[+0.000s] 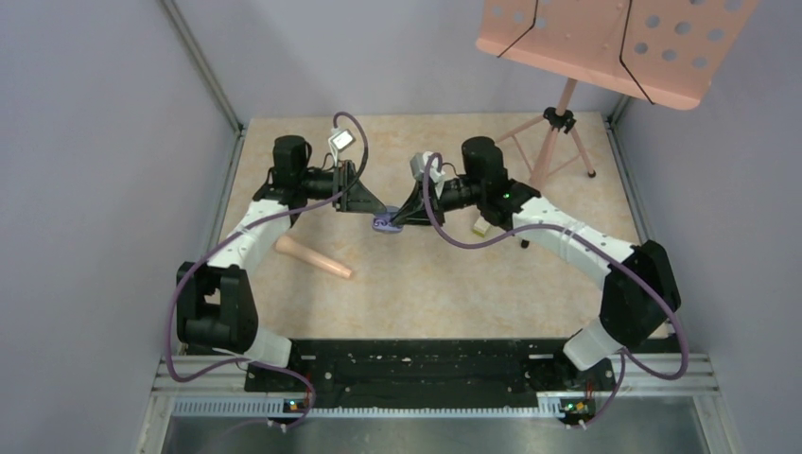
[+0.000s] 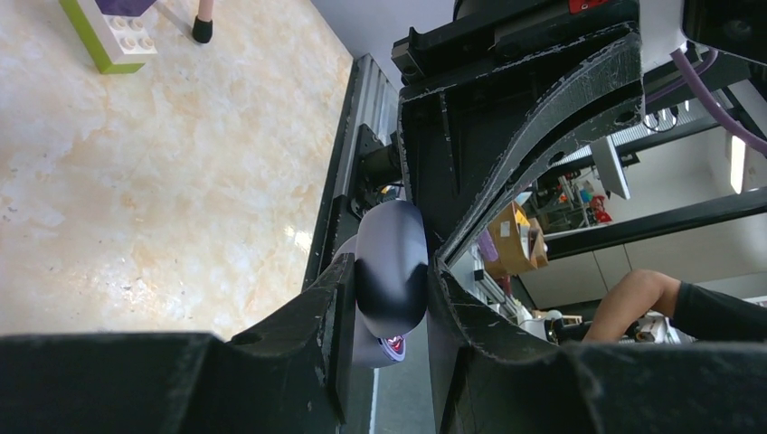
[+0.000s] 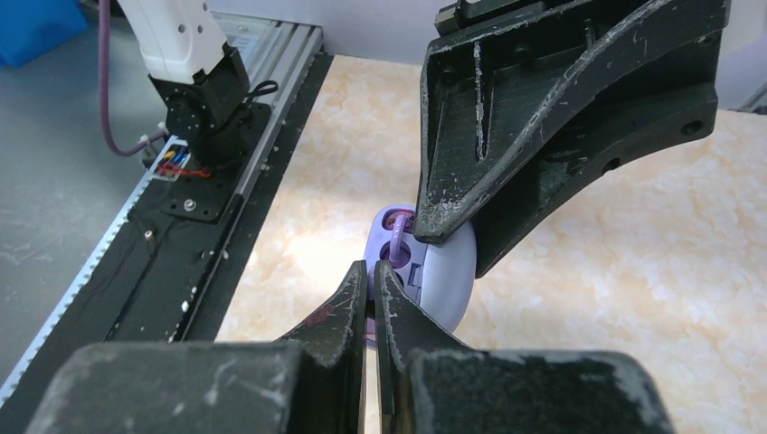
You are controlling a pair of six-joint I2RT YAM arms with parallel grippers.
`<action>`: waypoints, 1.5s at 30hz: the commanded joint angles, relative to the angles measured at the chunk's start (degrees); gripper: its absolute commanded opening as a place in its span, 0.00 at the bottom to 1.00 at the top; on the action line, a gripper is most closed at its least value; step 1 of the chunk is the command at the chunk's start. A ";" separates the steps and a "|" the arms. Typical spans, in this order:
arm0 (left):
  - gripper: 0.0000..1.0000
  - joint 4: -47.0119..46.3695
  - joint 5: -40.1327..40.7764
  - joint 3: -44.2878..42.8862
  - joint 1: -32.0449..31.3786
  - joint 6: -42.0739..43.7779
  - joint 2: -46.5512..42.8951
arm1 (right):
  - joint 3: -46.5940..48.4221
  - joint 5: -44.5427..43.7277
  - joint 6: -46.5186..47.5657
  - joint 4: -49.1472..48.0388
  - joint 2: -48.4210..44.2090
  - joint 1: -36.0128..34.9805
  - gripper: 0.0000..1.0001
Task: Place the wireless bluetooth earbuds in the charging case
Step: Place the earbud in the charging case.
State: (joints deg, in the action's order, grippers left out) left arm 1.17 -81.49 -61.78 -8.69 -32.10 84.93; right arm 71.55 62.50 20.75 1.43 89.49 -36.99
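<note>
The lavender charging case [image 1: 383,225] hangs high above the table's middle, open. My left gripper [image 1: 376,216] is shut on it; in the left wrist view its rounded shell [image 2: 389,244] fills the gap of the left gripper [image 2: 391,271]. The right wrist view shows the case [image 3: 443,276] with its wells facing me. One pale purple ring-like earbud [image 3: 398,237] sits in a well. My right gripper [image 3: 372,267] is shut, tips touching the case's open face beside that well; I see nothing clearly held between them. From above, the right gripper [image 1: 395,219] meets the case from the right.
A peach cone-shaped piece [image 1: 314,257] lies on the table to the left front. A small block [image 1: 482,227] sits right of centre, also seen as a green, white and purple block [image 2: 113,27]. A pink music stand [image 1: 615,38] on a tripod [image 1: 558,142] stands at back right.
</note>
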 commanded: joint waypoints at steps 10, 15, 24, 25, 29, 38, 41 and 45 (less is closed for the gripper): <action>0.00 -1.88 -10.25 -4.93 -0.54 -2.47 -0.82 | -7.91 -4.68 -7.04 -13.58 -4.12 0.69 0.05; 0.00 -1.87 -10.04 -4.48 -0.54 -2.36 -0.81 | -6.69 -5.42 -6.26 -11.53 -4.46 0.69 0.09; 0.00 -1.87 -10.00 -4.07 -0.45 -2.17 -0.74 | -5.58 -6.10 -4.58 -7.57 -5.52 1.09 0.15; 0.00 -1.85 -10.00 -4.05 -0.45 -2.10 -0.74 | -5.49 -6.22 -4.44 -7.14 -5.72 1.17 0.17; 0.00 -1.82 -9.84 -4.16 -0.45 -2.09 -0.52 | -5.33 -6.56 -2.84 -5.19 -6.45 1.39 0.19; 0.00 -1.69 -8.48 -3.61 -0.45 -1.94 -0.45 | -1.80 -6.06 -5.67 -5.16 -6.85 1.47 0.33; 0.00 -1.76 -6.70 -2.75 -0.45 -1.22 -0.39 | 0.32 -5.44 -6.17 -3.53 -8.81 1.46 0.40; 0.00 -1.78 -5.14 -2.21 -0.45 0.31 -0.12 | -0.25 -7.40 -6.08 -1.61 -11.93 1.76 0.42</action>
State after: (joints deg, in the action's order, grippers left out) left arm 0.91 -84.14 -63.64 -8.62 -33.08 85.03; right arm 68.53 57.84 14.50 -0.47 82.63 -36.56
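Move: The left hand holds the open charging case by its lid; the case's middle is about 1 cm back, 2 cm right and 1 cm below that hand. From the shut right fingers, set at the second earbud in the nearer slot, the case's middle lies some 2 cm left and 1 cm forward. The first earbud sits about 3 cm left and 1 cm forward of the right hand; the toy block is roughly 18 cm right, 8 cm forward and 24 cm below. The right fingers let go of the second earbud at its slot, opening gradually to about two fifths. Before they part, both hands rise together about 1 cm, the right fingertips tilting up some 5 degrees; then the right hand dips slightly, eases right and climbs away from the case, ending about 2.5 cm up and 1.5 cm right. The left keeps its grip on the lid. ##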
